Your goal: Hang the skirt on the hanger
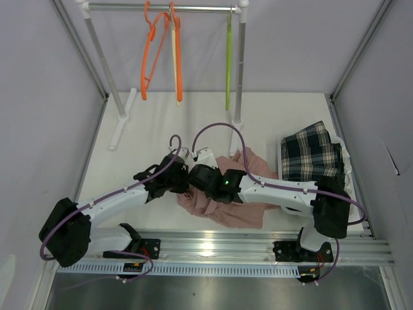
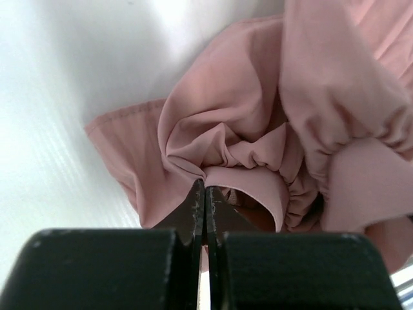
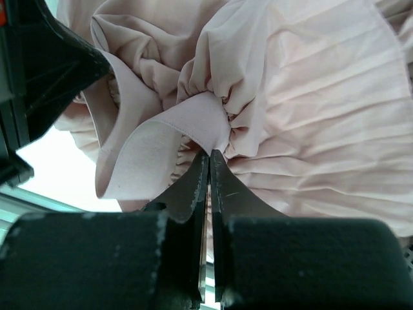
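The dark plaid skirt (image 1: pixel 312 155) lies folded at the right side of the table, with no gripper touching it. The pale hanger (image 1: pixel 175 74) hangs edge-on from the rail between orange hangers. Both grippers meet over a pink pleated garment (image 1: pixel 232 210) at the table's middle. My left gripper (image 1: pixel 184 186) (image 2: pixel 204 185) is shut, its tips pinching a fold of the pink garment (image 2: pixel 258 116) by its gathered waistband. My right gripper (image 1: pixel 195 177) (image 3: pixel 209 155) is also shut, and nips the smooth waistband of the pink garment (image 3: pixel 310 97).
A clothes rail (image 1: pixel 161 8) on white legs stands at the back with orange hangers (image 1: pixel 155 55) and a lime-green hanger (image 1: pixel 228 61). A white cloth (image 1: pixel 346 163) lies under the plaid skirt. Grey walls close both sides, and a metal rail (image 1: pixel 213 248) runs along the near edge.
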Tool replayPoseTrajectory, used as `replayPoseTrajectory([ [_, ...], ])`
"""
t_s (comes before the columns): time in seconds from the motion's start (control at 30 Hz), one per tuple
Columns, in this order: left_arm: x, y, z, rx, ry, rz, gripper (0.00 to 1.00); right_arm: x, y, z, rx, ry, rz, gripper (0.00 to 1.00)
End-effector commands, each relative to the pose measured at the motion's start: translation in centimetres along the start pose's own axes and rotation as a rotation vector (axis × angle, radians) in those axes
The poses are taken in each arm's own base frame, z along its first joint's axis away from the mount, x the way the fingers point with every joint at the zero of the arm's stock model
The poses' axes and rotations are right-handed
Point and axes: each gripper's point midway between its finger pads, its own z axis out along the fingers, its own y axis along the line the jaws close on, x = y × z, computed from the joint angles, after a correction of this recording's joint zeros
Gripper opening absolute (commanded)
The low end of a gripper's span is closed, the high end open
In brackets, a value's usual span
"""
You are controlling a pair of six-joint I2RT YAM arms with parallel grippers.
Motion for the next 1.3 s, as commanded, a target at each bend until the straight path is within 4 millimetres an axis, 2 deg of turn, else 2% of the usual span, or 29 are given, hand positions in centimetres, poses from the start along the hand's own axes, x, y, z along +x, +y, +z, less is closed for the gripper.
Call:
replayPoseTrajectory([
  [0.0,-3.2,-0.1,-1.9,-0.039,-0.086,-0.018,0.0,-2.4,-1.8,-2.4,0.038,-0.087,0.068,0.0],
  [0.1,-6.0,0.2,-4.1,-0.049,-0.169,-0.063,0.0,-4.0,-3.6,-3.9,0.061,-0.131,0.102,0.0],
  [0.13,-6.6,0.9,-5.1,-0.068,-0.193,-0.078,0.0,-4.8,-4.9,-4.2,0.089,-0.141,0.117,0.0],
  [0.17,-8.2,0.7,-6.3,-0.061,-0.236,-0.09,0.0,-5.9,-5.8,-5.1,0.087,-0.17,0.143,0.0],
  [0.23,-9.1,1.8,-7.7,-0.086,-0.265,-0.115,0.0,-7.7,-7.5,-6.0,0.086,-0.203,0.183,0.0],
  [0.27,-10.7,1.7,-9.3,-0.071,-0.319,-0.131,0.0,-8.8,-8.2,-7.0,0.072,-0.232,0.209,0.0],
  [0.33,-11.3,2.9,-10.5,-0.096,-0.337,-0.152,0.0,-10.8,-8.9,-8.5,0.051,-0.279,0.232,0.0],
  [0.37,-12.6,2.7,-11.9,-0.079,-0.373,-0.151,0.0,-11.6,-9.6,-9.1,0.052,-0.295,0.244,0.0],
  [0.43,-13.4,3.0,-13.1,-0.086,-0.396,-0.156,0.0,-12.8,-10.0,-10.3,0.043,-0.322,0.256,0.0],
  [0.47,-13.6,3.3,-13.5,-0.093,-0.404,-0.157,0.0,-14.1,-10.1,-11.3,0.036,-0.351,0.268,0.0],
  [0.57,-14.1,3.3,-14.9,-0.093,-0.425,-0.153,0.0,-14.9,-10.7,-12.5,0.039,-0.376,0.284,0.0],
  [0.67,-13.3,3.4,-14.2,-0.09,-0.405,-0.151,0.0,-14.0,-11.3,-12.3,0.058,-0.364,0.304,0.0],
  [0.7,-12.6,3.4,-13.4,-0.087,-0.386,-0.157,0.0,-12.7,-11.4,-11.1,0.071,-0.334,0.31,0.0],
  [0.77,-10.3,4.0,-10.9,-0.091,-0.324,-0.177,0.0,-11.1,-11.4,-10.1,0.07,-0.306,0.326,0.0],
  [0.8,-9.9,4.0,-10.2,-0.086,-0.314,-0.183,0.0,-9.2,-11.2,-8.6,0.077,-0.272,0.322,0.0],
  [0.87,-7.9,4.6,-7.7,-0.093,-0.266,-0.197,0.0,-7.3,-11.5,-7.3,0.085,-0.247,0.36,0.0],
  [0.9,-7.5,4.7,-7.1,-0.091,-0.256,-0.213,0.0,-6.5,-11.6,-6.5,0.091,-0.243,0.376,0.0],
  [0.93,-7.6,4.5,-6.5,-0.072,-0.26,-0.222,0.0,-4.1,-12.1,-4.9,0.109,-0.191,0.389,0.0],
  [0.97,-6.0,5.0,-5.1,-0.085,-0.215,-0.236,0.0,-3.3,-12.2,-4.3,0.104,-0.182,0.402,0.0],
  [1.0,-5.7,5.0,-4.6,-0.083,-0.204,-0.241,0.0,-3.0,-12.1,-3.7,0.089,-0.191,0.423,0.0],
  [1.03,-5.1,5.1,-4.1,-0.084,-0.193,-0.246,0.0,-1.1,-12.1,-2.6,0.079,-0.148,0.421,0.0],
  [1.1,-4.5,5.3,-3.0,-0.088,-0.176,-0.26,0.0,-0.8,-12.4,-1.9,0.059,-0.156,0.461,0.0],
  [1.13,-4.1,5.4,-2.7,-0.089,-0.165,-0.262,0.0,0.1,-12.2,-1.5,0.043,-0.136,0.461,0.0],
  [1.27,-3.6,4.7,-2.1,-0.042,-0.149,-0.262,0.0,-0.1,-11.5,-1.4,-0.011,-0.142,0.475,0.0],
])
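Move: Both hands already pinch the pink skirt's waistband, some 4 cm apart. The skirt's middle lies about 11 cm right of the left hand, level fore and aft and 2 cm below; from the right hand it is 7 cm right, level fore and aft and 5 cm below. From the right hand, the rack's near foot lies some 14 cm ahead and 10 cm right; the plaid-cloth tray about 5 cm ahead and 32 cm right. Still pinching the waistband, both hands rise some 18 cm, spreading about 14 cm farther apart, then sink again. ##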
